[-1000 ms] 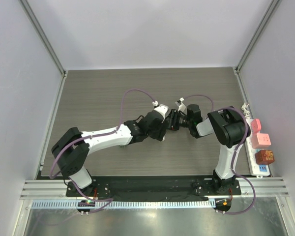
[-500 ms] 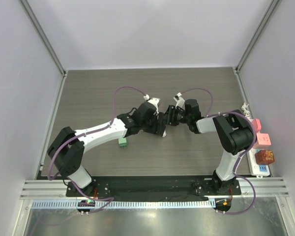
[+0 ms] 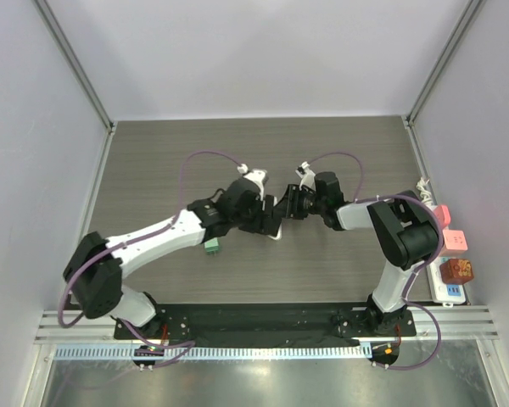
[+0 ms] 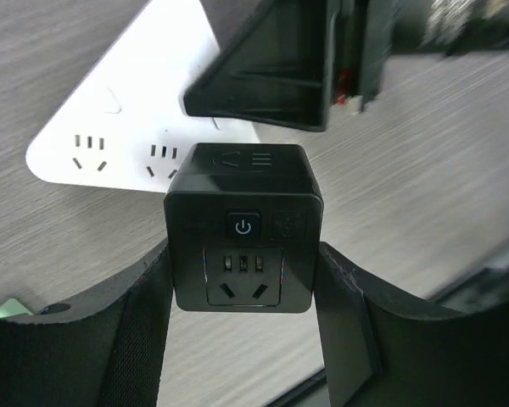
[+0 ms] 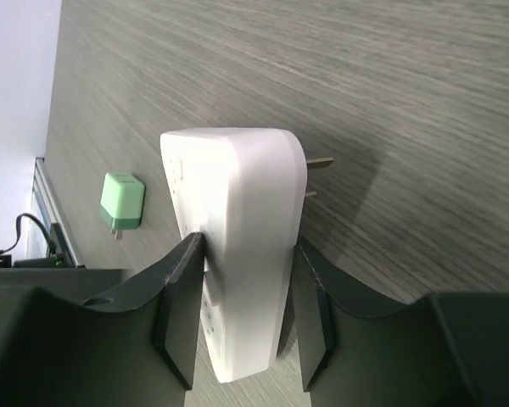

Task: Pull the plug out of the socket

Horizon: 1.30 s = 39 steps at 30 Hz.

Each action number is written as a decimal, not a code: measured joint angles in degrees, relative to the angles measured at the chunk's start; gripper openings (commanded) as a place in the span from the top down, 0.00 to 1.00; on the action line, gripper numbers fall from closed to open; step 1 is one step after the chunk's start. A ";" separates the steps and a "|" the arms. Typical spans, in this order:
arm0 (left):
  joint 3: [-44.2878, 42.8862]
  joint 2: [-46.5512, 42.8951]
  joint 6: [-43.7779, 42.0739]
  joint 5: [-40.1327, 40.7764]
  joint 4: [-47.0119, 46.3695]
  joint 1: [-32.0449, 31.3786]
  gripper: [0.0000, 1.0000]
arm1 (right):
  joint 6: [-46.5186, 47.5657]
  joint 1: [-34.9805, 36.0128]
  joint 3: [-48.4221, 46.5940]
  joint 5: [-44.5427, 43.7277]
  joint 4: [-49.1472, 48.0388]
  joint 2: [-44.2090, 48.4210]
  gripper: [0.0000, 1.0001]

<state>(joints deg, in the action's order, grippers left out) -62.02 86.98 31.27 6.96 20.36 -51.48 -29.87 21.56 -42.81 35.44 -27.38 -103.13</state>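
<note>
A black cube plug with a power button and an outlet on its face sits between the fingers of my left gripper, which is shut on its sides. Just behind it lies the flat white socket, showing two free outlets. I cannot tell whether the plug's pins are still in the socket. My right gripper is shut on the white socket, held on edge with its own metal prongs sticking out. From above, the left gripper and right gripper meet mid-table.
A small green charger lies on the table under the left forearm, also seen as a green charger in the right wrist view. A white power strip with pink and orange adapters runs along the right edge.
The left gripper has risen slightly, and the right gripper has barely moved. The left arm has swung left and uncovered the green charger. Both grips look unchanged.
</note>
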 measured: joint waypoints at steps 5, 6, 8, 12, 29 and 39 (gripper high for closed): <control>0.92 -7.54 4.83 -6.51 -4.09 5.22 1.00 | 0.50 -0.35 -0.15 -1.27 0.02 0.13 0.99; 0.52 -8.09 5.42 -6.62 -4.09 5.66 1.00 | 0.52 -0.35 -0.15 -1.31 0.02 0.13 0.99; -0.09 -8.41 6.03 -6.64 -4.00 5.81 1.00 | 0.57 -0.37 -0.15 -1.40 0.02 0.13 0.99; -0.09 -8.41 6.21 -6.80 -1.55 5.70 1.00 | 0.63 -0.37 -0.15 -1.49 -0.02 0.15 0.99; -2.38 -4.50 4.66 -6.93 23.85 5.70 1.00 | 0.55 -0.46 -0.17 -1.46 -0.24 0.13 0.99; 3.08 -9.75 4.72 1.68 21.40 5.68 1.00 | 0.52 -0.63 -0.70 -1.40 0.26 -0.13 0.99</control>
<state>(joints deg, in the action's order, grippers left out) -58.94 77.23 35.99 8.64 41.76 -45.80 -29.34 20.93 -43.51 34.04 -27.11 -103.26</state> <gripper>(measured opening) 0.609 0.461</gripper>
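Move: The black plug is already in the left fingers, apparently just clear of the socket. The green plug, whose side of the table it is carried to, lies about 13 cm left of the left hand, 2 cm back and 11 cm below. The white socket strip's middle is some 4 cm ahead, 1 cm left and 8 cm below. From the right hand, gripping the strip, its middle is about 3 cm left and 2 cm back; the green plug is 17 cm left and 9 cm back. Keep the black plug pinched and snap the left gripper up about 7 cm away from the socket strip. Then swing it left, back and down towards the green plug, ending some 10 cm to the left and a little back, near the starting height, fingers tipped slightly steeper. Hold the strip practically still in the right gripper. ##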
